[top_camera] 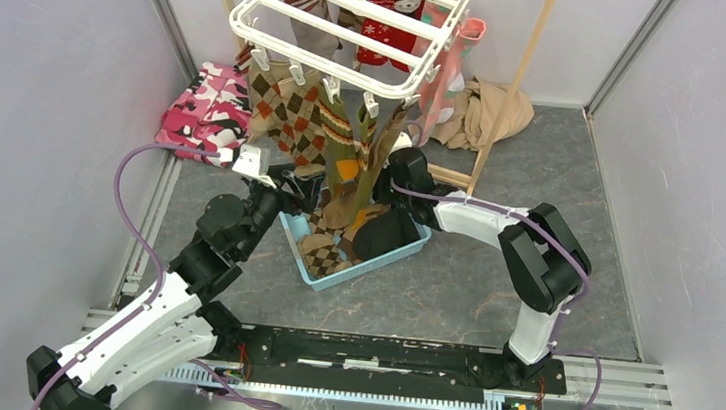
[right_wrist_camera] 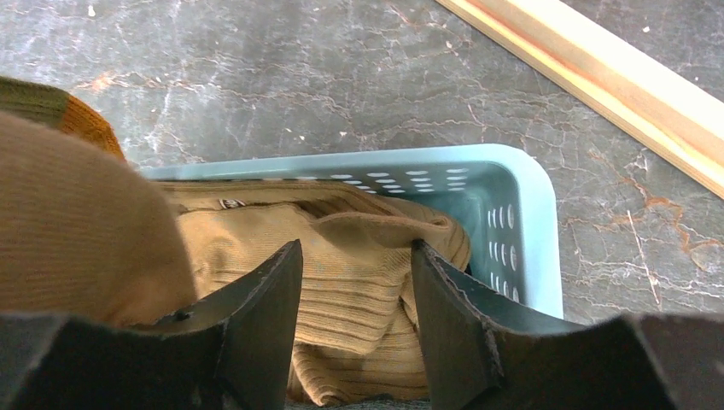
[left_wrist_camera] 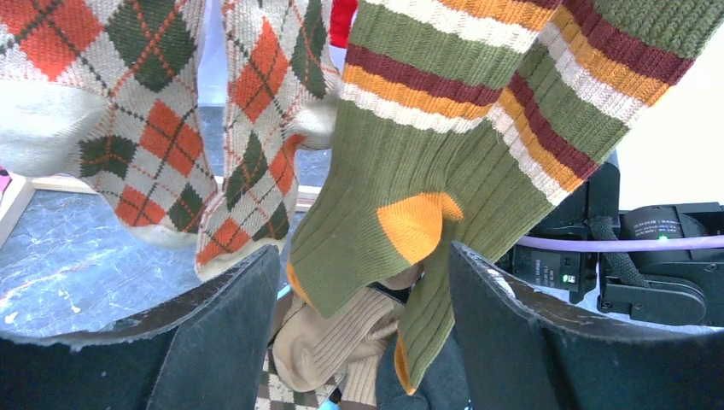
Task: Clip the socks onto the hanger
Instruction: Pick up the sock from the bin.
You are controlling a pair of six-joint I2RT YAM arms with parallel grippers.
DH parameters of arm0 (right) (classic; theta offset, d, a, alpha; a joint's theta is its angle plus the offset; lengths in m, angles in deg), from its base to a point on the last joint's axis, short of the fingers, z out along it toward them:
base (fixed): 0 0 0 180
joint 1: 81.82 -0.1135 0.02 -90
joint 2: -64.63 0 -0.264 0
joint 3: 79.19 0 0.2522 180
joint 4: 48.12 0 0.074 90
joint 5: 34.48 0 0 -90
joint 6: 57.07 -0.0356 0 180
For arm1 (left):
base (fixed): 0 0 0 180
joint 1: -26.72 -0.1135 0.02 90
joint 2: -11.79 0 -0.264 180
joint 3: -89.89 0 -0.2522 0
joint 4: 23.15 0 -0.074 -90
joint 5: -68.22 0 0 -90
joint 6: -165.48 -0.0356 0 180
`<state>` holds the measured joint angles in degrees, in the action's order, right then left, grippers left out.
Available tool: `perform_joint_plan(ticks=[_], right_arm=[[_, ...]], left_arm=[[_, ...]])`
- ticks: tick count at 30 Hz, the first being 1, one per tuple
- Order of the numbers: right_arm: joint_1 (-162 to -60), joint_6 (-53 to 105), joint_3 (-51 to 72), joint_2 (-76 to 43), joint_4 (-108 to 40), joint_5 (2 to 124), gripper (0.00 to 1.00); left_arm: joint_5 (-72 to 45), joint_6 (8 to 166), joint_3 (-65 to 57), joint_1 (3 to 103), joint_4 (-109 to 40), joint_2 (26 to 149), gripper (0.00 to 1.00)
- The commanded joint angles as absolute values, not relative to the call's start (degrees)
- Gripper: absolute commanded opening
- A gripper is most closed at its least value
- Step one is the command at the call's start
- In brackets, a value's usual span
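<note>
The white hanger (top_camera: 351,23) hangs at the top centre, with argyle socks (top_camera: 292,113), green striped socks (top_camera: 365,145), a red sock (top_camera: 392,17) and a pink sock (top_camera: 453,63) clipped to it. More socks lie in a light blue basket (top_camera: 404,254) below. My left gripper (left_wrist_camera: 365,290) is open; the green sock with the orange heel (left_wrist_camera: 410,162) hangs beyond its fingertips, and a tan sock (left_wrist_camera: 333,342) lies underneath. My right gripper (right_wrist_camera: 357,256) is closing over the basket (right_wrist_camera: 478,162), its fingers on either side of a fold of tan sock (right_wrist_camera: 359,299).
A pink-and-white camouflage cloth (top_camera: 206,105) lies at the back left. A beige garment (top_camera: 493,112) is heaped at the back right by the wooden pole stand (top_camera: 511,89). Its base bar (right_wrist_camera: 615,94) lies just beyond the basket. Grey walls close both sides.
</note>
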<state>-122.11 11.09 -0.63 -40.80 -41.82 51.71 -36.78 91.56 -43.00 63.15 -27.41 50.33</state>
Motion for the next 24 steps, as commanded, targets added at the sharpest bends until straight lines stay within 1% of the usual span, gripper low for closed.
perform_joint_plan(ticks=[1, 5, 7, 10, 14, 16, 21, 24], right_arm=[[-122.41, 10.25, 1.51, -42.37, -41.02, 49.35, 0.55], [-122.38, 10.33, 0.63, -43.07, -41.84, 49.31, 0.54], [-122.40, 10.36, 0.00, -43.07, -42.84, 49.49, 0.50], [-122.40, 10.44, -1.17, -42.51, -44.40, 49.90, 0.39], [-122.28, 10.59, -3.42, -40.57, -46.62, 50.26, 0.20], [-122.27, 10.66, -5.38, -38.23, -47.87, 50.39, 0.13], [-122.25, 11.15, -10.67, -30.52, -49.36, 50.54, 0.05], [-122.03, 10.97, -14.02, -24.64, -49.56, 50.77, 0.04]], left_arm=[[-37.32, 93.53, -42.35, 62.85, -26.71, 49.92, 0.78], [-36.67, 93.94, -42.08, 62.85, -26.78, 50.35, 0.78], [-36.44, 94.00, -41.83, 62.85, -26.93, 50.41, 0.78], [-36.44, 94.05, -41.56, 62.85, -27.36, 50.29, 0.78], [-36.29, 94.49, -41.63, 62.85, -27.80, 49.83, 0.78], [-36.23, 94.84, -41.80, 62.85, -27.86, 49.49, 0.78], [-35.44, 96.13, -42.30, 62.85, -27.64, 48.47, 0.78], [-34.51, 97.08, -42.94, 62.85, -27.10, 47.72, 0.78]])
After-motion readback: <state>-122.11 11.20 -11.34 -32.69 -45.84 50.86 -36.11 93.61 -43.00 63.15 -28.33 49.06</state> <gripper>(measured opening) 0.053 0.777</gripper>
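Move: Below the right hand, about 3 cm down and 2 cm to its left, lies the brown sock, its folded cuff facing the open fingers. The bin's far corner is roughly 6 cm ahead of the hand and 2 cm to its right, and a dark cloth some 8 cm straight back, 4 cm lower. A hung brown sock dangles about 3 cm back, 3 cm left and 10 cm above. From the left hand the brown sock in the bin lies around 9 cm ahead, 17 cm right and 24 cm below. The right hand sinks about 2 cm into the bin almost straight down, fingers still slanting down and forward-left, and shuts them from about half open on the upstanding cuff fold of the brown sock, pinching it between the fingertips. While the fingers finish closing it draws the fold back and to the right, about 3 cm each way, and rises again by some 2.5 cm, away from the bin's far corner, with the wrist barely turning. ##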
